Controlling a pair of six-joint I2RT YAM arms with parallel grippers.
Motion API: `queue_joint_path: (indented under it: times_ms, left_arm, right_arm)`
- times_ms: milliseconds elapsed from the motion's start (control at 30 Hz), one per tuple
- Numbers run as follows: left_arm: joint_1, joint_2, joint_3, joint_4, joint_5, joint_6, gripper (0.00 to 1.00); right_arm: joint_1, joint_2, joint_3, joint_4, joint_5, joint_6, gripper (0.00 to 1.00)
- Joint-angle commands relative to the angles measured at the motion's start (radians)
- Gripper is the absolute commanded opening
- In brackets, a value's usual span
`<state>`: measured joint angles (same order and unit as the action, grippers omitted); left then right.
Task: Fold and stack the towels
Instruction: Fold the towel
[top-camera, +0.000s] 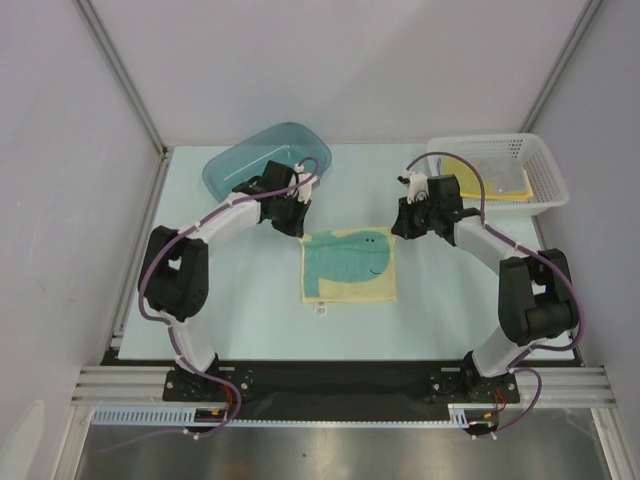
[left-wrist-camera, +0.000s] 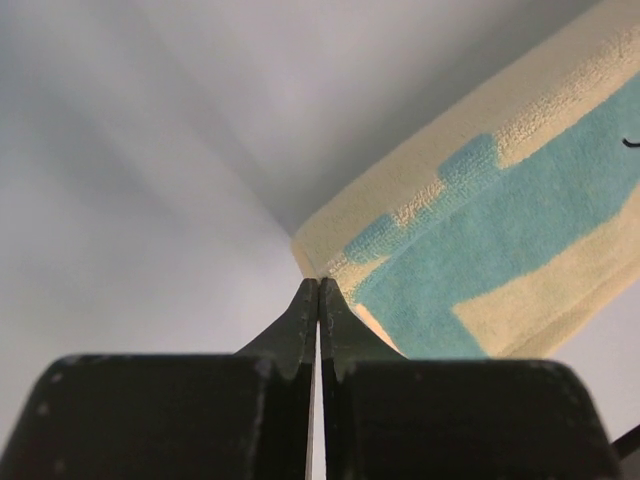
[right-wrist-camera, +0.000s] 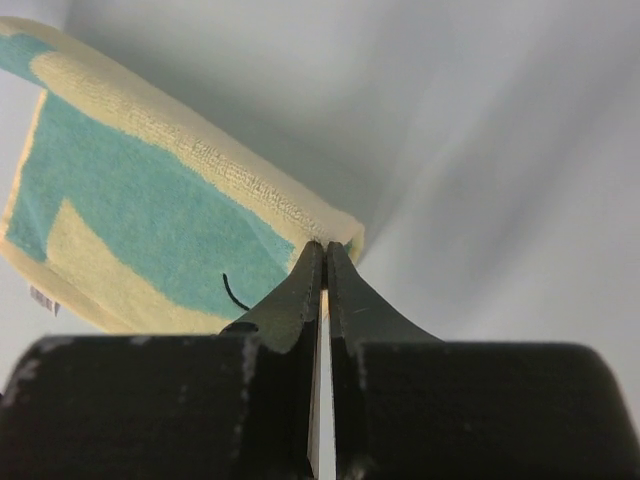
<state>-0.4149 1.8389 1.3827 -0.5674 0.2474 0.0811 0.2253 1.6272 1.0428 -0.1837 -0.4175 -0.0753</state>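
Observation:
A cream towel with a teal whale (top-camera: 350, 265) is at the middle of the table, its far edge held up by both grippers, a small white tag (top-camera: 321, 310) at its near left corner. My left gripper (top-camera: 300, 228) is at its far left corner and my right gripper (top-camera: 403, 230) at its far right corner. In the left wrist view the left gripper (left-wrist-camera: 318, 285) is shut, its tips pinching the corner of the towel (left-wrist-camera: 500, 230). In the right wrist view the right gripper (right-wrist-camera: 325, 248) is shut on the other corner of the towel (right-wrist-camera: 130, 210). More yellow towels (top-camera: 490, 182) lie in the basket.
A teal plastic tub (top-camera: 255, 160) stands at the back left, just behind my left wrist. A white mesh basket (top-camera: 545, 170) stands at the back right, behind my right arm. Grey walls and metal posts enclose the table.

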Motion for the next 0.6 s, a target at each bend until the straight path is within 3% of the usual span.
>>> queue_joint_path:
  times_ms: [0,567]
  left_arm:
    - [-0.004,-0.107,-0.034,0.018,-0.017,-0.012,0.0]
    - [-0.07,-0.234,-0.232,0.014,-0.043,-0.099,0.0]
  right_arm:
    - [0.014,-0.084,-0.038,0.052,0.14,0.014,0.0]
    - [0.152,-0.257,-0.181,-0.019,0.39,0.146,0.0]
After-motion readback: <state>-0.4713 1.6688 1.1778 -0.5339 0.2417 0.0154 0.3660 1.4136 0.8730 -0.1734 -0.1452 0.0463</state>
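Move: Each hand already holds a far corner of the towel a few centimetres off the table. The near left corner they are folding towards lies some 18 cm back from the left hand, level sideways and about 5 cm lower, with the label about 5 cm to the right of it and 2 cm nearer the base. The near right corner is about 18 cm back from the right hand and 6 cm lower. The empty blue basket's middle is roughly 18 cm ahead and 9 cm left of the left hand. Both hands keep the towel's corners pinched in shut fingers and draw them back over the lying part towards the near edge. The left goes about 5.5 cm, arching up some 2 cm and down again; the right goes about 4.5 cm, staying nearly level while its wrist turns a little clockwise. ##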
